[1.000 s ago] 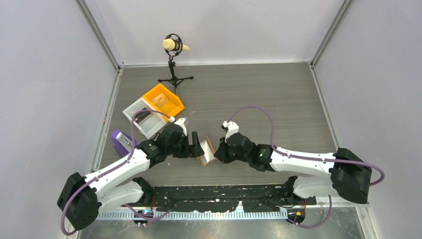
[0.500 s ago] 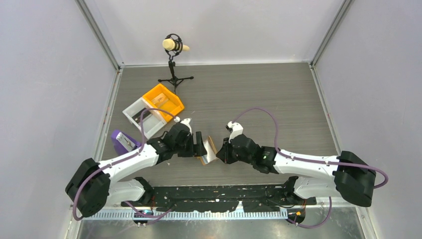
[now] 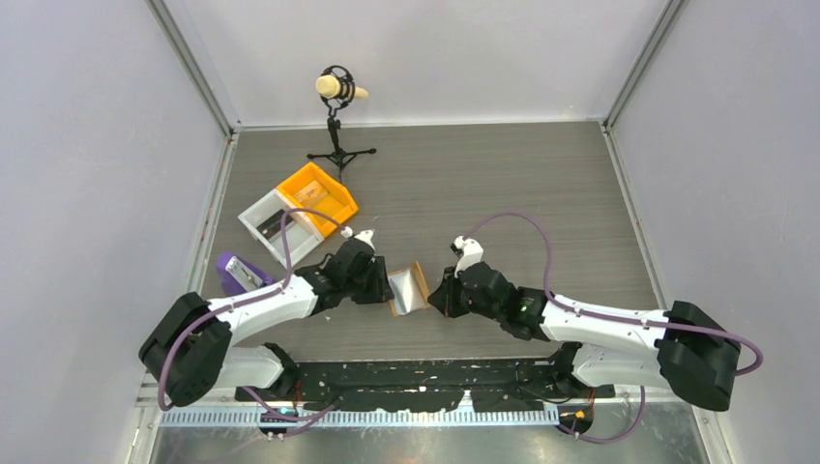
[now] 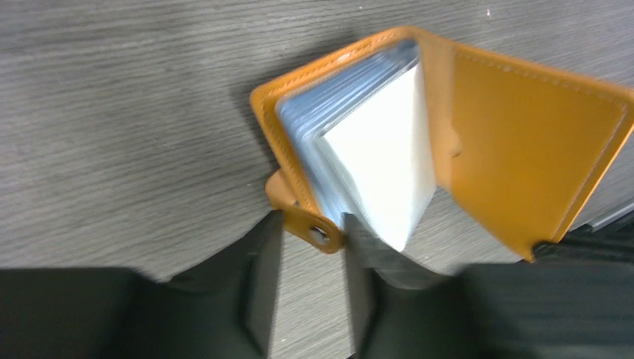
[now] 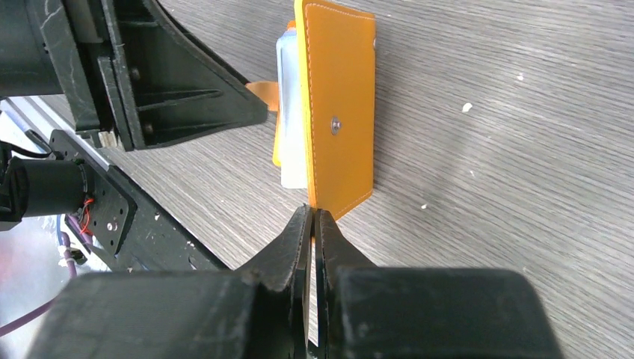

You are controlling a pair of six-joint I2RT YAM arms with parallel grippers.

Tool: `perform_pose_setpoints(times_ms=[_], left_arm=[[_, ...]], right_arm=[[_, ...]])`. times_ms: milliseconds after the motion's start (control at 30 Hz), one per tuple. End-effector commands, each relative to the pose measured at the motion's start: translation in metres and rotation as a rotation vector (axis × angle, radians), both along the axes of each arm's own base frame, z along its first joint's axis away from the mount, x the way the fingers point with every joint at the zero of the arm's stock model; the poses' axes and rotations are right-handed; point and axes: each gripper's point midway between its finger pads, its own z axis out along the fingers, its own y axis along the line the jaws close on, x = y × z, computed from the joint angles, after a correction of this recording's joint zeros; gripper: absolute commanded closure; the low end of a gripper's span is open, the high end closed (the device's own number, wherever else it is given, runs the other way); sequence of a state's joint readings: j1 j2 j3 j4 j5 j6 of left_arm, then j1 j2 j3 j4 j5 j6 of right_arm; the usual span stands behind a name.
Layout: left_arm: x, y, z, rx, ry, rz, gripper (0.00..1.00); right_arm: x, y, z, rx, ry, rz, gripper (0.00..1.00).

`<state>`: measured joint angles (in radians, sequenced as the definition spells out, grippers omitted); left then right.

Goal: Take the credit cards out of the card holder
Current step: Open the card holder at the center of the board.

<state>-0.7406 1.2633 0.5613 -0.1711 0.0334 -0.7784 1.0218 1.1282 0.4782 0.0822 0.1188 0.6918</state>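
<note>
The card holder (image 3: 408, 288) stands on edge on the table, spread open between the two arms, orange outside with pale blue-white pocket leaves (image 4: 374, 149) inside. My right gripper (image 5: 314, 213) is shut on the bottom edge of its orange cover (image 5: 344, 97). My left gripper (image 4: 310, 243) is part open, its fingertips on either side of the other cover's lower corner, with the snap tab (image 4: 320, 235) in the gap. The credit cards are hidden; no dark card shows among the leaves.
An orange bin (image 3: 317, 196) and a white bin (image 3: 278, 227) stand at the back left, with a purple object (image 3: 237, 274) near the left arm. A microphone stand (image 3: 338, 145) is at the back. The black base plate (image 3: 416, 382) runs along the near edge.
The left gripper has moved down onto the holder's left side and its jaws have narrowed. The holder has spread wider open. The right arm has shifted slightly right, still gripping the cover.
</note>
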Motion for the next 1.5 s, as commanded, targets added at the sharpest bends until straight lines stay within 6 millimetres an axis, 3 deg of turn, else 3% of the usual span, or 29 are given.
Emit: perform_pose_setpoints(times_ms=[0,133,200,333,467,700,867,1000,1133,1233,1467], left_arm=[[0.011,-0.005,0.012,-0.005,-0.064,-0.013,0.76],[0.005,-0.003,0.012,0.006,-0.047,-0.033,1.00],[0.000,-0.006,0.015,-0.023,-0.049,-0.057,1.00],[-0.006,-0.019,0.031,-0.140,-0.093,-0.111,1.00],[-0.011,-0.026,0.046,-0.217,-0.126,-0.140,1.00],[-0.015,-0.028,0.056,-0.251,-0.168,-0.176,1.00],[-0.019,-0.033,0.061,-0.286,-0.188,-0.194,1.00],[-0.024,-0.031,0.059,-0.284,-0.185,-0.204,1.00],[-0.028,-0.029,0.059,-0.282,-0.186,-0.211,1.00],[-0.030,-0.028,0.059,-0.288,-0.187,-0.213,1.00],[-0.035,-0.024,0.059,-0.300,-0.203,-0.211,1.00]], right_arm=[[0.010,-0.007,0.009,0.036,-0.039,-0.042,0.95],[0.017,-0.023,0.001,0.014,-0.022,-0.068,0.95],[0.021,-0.031,-0.002,0.012,-0.015,-0.087,0.93],[0.025,-0.043,-0.001,-0.037,-0.029,-0.097,0.78],[0.028,-0.051,0.015,-0.112,-0.055,-0.082,0.63],[0.021,-0.061,0.045,-0.211,-0.077,-0.019,0.49],[0.012,-0.041,0.080,-0.125,-0.137,0.046,0.48],[0.006,-0.016,0.094,-0.052,-0.162,0.107,0.48],[0.009,0.001,0.083,-0.078,-0.156,0.142,0.46],[0.015,0.012,0.064,-0.129,-0.136,0.158,0.40],[0.019,0.036,0.029,-0.224,-0.089,0.223,0.39]])
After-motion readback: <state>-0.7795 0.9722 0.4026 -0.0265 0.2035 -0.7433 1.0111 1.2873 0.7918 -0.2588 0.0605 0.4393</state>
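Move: The card holder lies open between the hands. Its strap is about 1 cm to the right of the left hand point, between the closing fingers; the card stack is some 4 cm to that hand's right and level with it, and the white tray about 22 cm left and 12 cm ahead. The right hand already pinches the cover's edge. The cover's middle is about 2 cm ahead, 2 cm left and 3 cm below it, the card stack some 5 cm left, 2 cm ahead and 5 cm below. The left fingers shut on the strap and keep it pinched while the hand rises about 4.5 cm and draws back towards the base, drifting a little to the right and tilting some 20 degrees. The right hand, still holding the cover edge at first, travels about 5 cm right and slightly forward, opens and lets go of the cover, then rises and swings back left over the holder before coming down with its fingers spread towards the card stack and cover. ##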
